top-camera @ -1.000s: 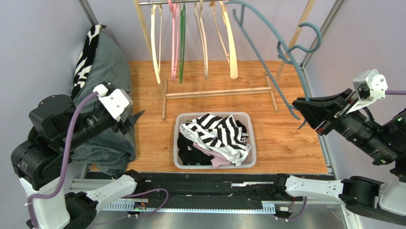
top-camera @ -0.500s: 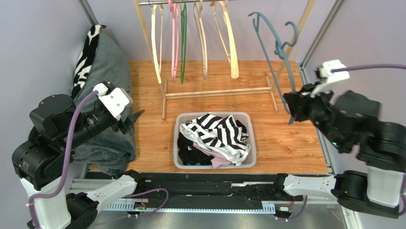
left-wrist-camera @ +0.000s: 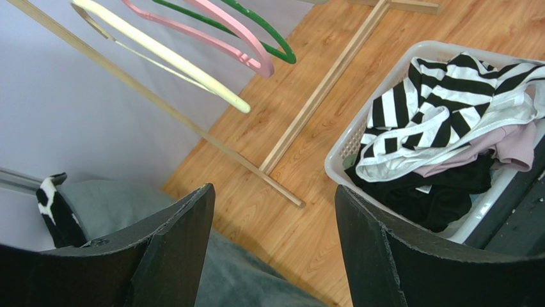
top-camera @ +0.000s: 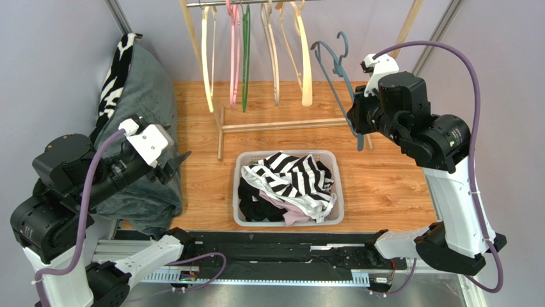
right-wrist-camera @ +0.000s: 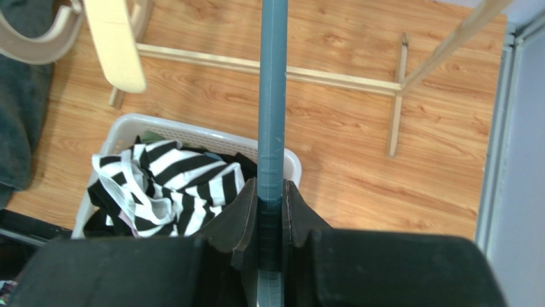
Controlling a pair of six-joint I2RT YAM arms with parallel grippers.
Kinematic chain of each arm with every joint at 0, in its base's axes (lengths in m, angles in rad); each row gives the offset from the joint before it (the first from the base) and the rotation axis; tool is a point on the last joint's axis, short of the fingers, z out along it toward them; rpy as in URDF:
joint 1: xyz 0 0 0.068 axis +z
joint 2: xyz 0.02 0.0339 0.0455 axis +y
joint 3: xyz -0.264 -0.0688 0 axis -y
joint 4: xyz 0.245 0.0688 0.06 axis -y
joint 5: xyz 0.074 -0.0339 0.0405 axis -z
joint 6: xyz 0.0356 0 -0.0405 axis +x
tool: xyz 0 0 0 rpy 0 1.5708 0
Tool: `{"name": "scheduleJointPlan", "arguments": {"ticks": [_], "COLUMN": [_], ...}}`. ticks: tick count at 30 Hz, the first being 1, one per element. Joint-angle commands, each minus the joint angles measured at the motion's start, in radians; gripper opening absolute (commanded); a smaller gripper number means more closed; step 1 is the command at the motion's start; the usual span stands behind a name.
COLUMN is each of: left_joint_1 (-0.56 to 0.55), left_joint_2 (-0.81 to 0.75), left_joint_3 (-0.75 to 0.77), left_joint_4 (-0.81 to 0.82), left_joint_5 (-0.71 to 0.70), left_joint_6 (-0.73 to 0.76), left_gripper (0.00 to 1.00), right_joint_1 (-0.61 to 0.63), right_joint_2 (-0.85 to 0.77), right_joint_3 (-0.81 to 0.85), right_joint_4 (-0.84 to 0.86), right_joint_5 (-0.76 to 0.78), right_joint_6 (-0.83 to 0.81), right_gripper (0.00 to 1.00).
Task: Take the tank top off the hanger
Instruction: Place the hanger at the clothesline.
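Note:
A bare blue-grey hanger (top-camera: 334, 83) hangs in the air in front of the rack's right part, with my right gripper (top-camera: 355, 118) shut on its lower arm. In the right wrist view the hanger (right-wrist-camera: 271, 96) runs straight up from between the closed fingers of the right gripper (right-wrist-camera: 271, 192). A black-and-white striped tank top (top-camera: 291, 176) lies on top of the clothes in the white basket (top-camera: 288, 153), clear of the hanger. My left gripper (top-camera: 179, 160) is open and holds nothing, left of the basket over grey fabric. From the left wrist, the left gripper (left-wrist-camera: 272, 192) frames bare floor, with the tank top (left-wrist-camera: 448, 96) at right.
A wooden rack (top-camera: 291, 125) stands behind the basket with cream (top-camera: 208, 57), pink (top-camera: 234, 51) and green (top-camera: 245, 57) hangers on its rail. A grey fabric heap (top-camera: 144, 83) with a zebra-print piece (top-camera: 115, 77) fills the left side. Metal frame posts border both sides.
My right arm swung left and down toward the rack, carrying the blue-grey hanger from the far right edge to beside the rail. The left arm barely shifted.

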Motion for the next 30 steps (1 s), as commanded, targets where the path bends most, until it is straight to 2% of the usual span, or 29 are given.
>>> {"name": "scheduleJointPlan", "arguments": {"ticks": [1,9,20,21,30], "left_joint_1": [0.006,0.006,0.006,0.006,0.006], "left_joint_2": [-0.001,0.002,-0.015,-0.015,-0.012], "left_joint_3": [-0.022,-0.026,-0.042,-0.042,-0.033], "left_joint_4": [0.026,0.015,0.009,0.009,0.003], "left_joint_5": [0.013,0.031,0.036,0.039,0.035], "left_joint_6": [-0.026,-0.025,-0.014,-0.015,-0.012], "left_gripper": [0.77,0.77,0.77,0.77,0.77], "right_joint_1": [-0.027,-0.171,-0.242,-0.255,-0.323], "right_joint_2": [-0.003,0.158,0.255,0.259,0.312], "right_joint_3": [0.012,0.256,0.360,0.377,0.391], "right_joint_4": [0.140,0.150,0.212,0.217,0.246], "right_joint_5": [-0.069,-0.217,-0.293,-0.336,-0.418], "right_joint_6": [0.005,0.039,0.069,0.075,0.091], "right_gripper": [0.00,0.00,0.00,0.00,0.00]}}
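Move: The right hand holds the blue-grey hanger by its near arm; the bare right stretch of the clothesline lies about 25 cm ahead of it, some 4 cm to its left and 18 cm above. The yellow hanger hangs some 23 cm ahead, 15 cm left and 7 cm up, with the tan hanger about 8 cm farther left. The basket is level with the hand, 17 cm left and 38 cm below. From the left hand that stretch is roughly 36 cm ahead, 45 cm right and 13 cm up. Keeping its pinch on the near arm of the blue-grey hanger, the right hand carries it forward about 10 cm and up some 6 cm towards the bare stretch of clothesline right of the yellow hanger, hook leading. The climb comes in two stages with a short level push between them, while the wrist rolls steadily by nearly 20 degrees, its left side rising. ##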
